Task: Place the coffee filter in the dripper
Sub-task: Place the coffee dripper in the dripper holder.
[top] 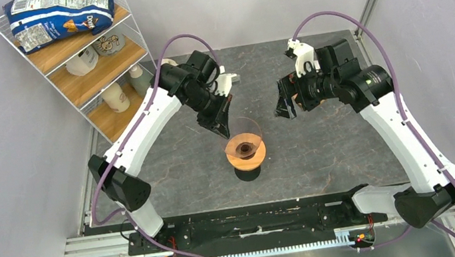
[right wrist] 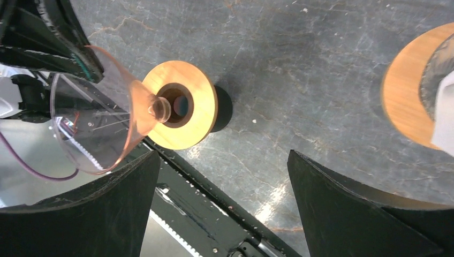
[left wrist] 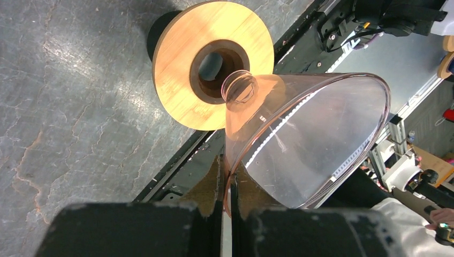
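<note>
The dripper's clear, pink-tinted glass cone (left wrist: 305, 139) hangs tilted with my left gripper (left wrist: 228, 166) shut on its rim. Its narrow spout (left wrist: 240, 88) points at the hole of a round light-brown wooden ring (left wrist: 176, 64), which sits on a short black stand (top: 248, 172) at the table's middle. I cannot tell whether spout and ring touch. From above, the cone (top: 245, 132) is just over the ring (top: 246, 153), below the left gripper (top: 221, 126). My right gripper (right wrist: 222, 155) is open and holds nothing, hovering right of the ring (right wrist: 201, 115). The coffee filter is partly in view at the right edge of the right wrist view.
A second wooden disc (right wrist: 401, 91), with something grey and the white coffee filter on it, shows blurred at the right edge of the right wrist view; I cannot tell what the grey thing is. A wire shelf (top: 89, 74) with a snack bag and jars stands at the back left. The black base rail (top: 251, 222) runs along the near edge.
</note>
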### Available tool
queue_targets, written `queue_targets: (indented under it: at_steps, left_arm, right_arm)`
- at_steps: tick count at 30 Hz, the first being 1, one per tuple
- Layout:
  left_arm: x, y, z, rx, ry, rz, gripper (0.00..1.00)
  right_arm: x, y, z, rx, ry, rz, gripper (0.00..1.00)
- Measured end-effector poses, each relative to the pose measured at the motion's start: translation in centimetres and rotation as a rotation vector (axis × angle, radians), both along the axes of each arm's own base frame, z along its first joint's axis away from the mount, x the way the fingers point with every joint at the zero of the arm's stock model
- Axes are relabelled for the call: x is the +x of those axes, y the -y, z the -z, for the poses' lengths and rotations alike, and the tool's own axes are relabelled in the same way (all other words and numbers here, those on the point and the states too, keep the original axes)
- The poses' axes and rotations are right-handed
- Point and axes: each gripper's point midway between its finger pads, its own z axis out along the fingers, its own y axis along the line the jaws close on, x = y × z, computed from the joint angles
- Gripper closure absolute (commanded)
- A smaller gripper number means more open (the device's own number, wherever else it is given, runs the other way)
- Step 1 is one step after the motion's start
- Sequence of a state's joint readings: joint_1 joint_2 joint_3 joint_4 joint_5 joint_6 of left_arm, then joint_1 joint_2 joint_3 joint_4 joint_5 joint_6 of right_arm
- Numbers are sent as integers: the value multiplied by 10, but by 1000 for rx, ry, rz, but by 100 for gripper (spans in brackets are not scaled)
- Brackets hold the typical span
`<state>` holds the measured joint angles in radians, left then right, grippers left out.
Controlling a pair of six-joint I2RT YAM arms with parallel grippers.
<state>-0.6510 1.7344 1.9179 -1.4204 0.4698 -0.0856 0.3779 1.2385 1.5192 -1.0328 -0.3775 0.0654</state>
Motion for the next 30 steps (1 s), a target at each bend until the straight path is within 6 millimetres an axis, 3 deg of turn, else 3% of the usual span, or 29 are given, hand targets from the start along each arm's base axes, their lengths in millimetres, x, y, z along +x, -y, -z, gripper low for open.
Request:
queue_targets:
  at_steps: [10, 22, 30]
  left_arm:
    - [5, 6, 17, 31, -52, -11, 98]
    - [9, 10, 38, 62, -100, -16, 98]
    - [8, 9, 46, 70, -112, -16, 98]
  right_arm:
    - [-17, -14, 12, 88, -119, -19, 4]
    - [-27, -38, 35, 215, -332, -13, 17]
    - [-32, -48, 53, 230, -399, -19, 33]
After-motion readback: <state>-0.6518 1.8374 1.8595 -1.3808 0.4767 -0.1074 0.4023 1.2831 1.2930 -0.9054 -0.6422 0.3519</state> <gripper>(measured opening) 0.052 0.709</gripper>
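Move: The left hand holds the coffee dripper by its rim; the dripper holder stands about 5 cm to its right, 1 cm back and 15 cm below. From the right hand, the dripper is about 11 cm left, 3 cm back and 9 cm down, with the holder directly beneath it, some 20 cm below hand level. A second wooden stand is roughly 9 cm ahead of the right hand, 7 cm right and 20 cm down. Keeping its pinch on the dripper's rim, the left hand lowers it about 5 cm towards the hole in the holder's wooden ring, tilting only slightly. The right hand, empty, comes down and left by about 5 cm each and some 3 cm back towards the dripper's far side; its wrist swings the fingers to point more to the left as they close partway. ##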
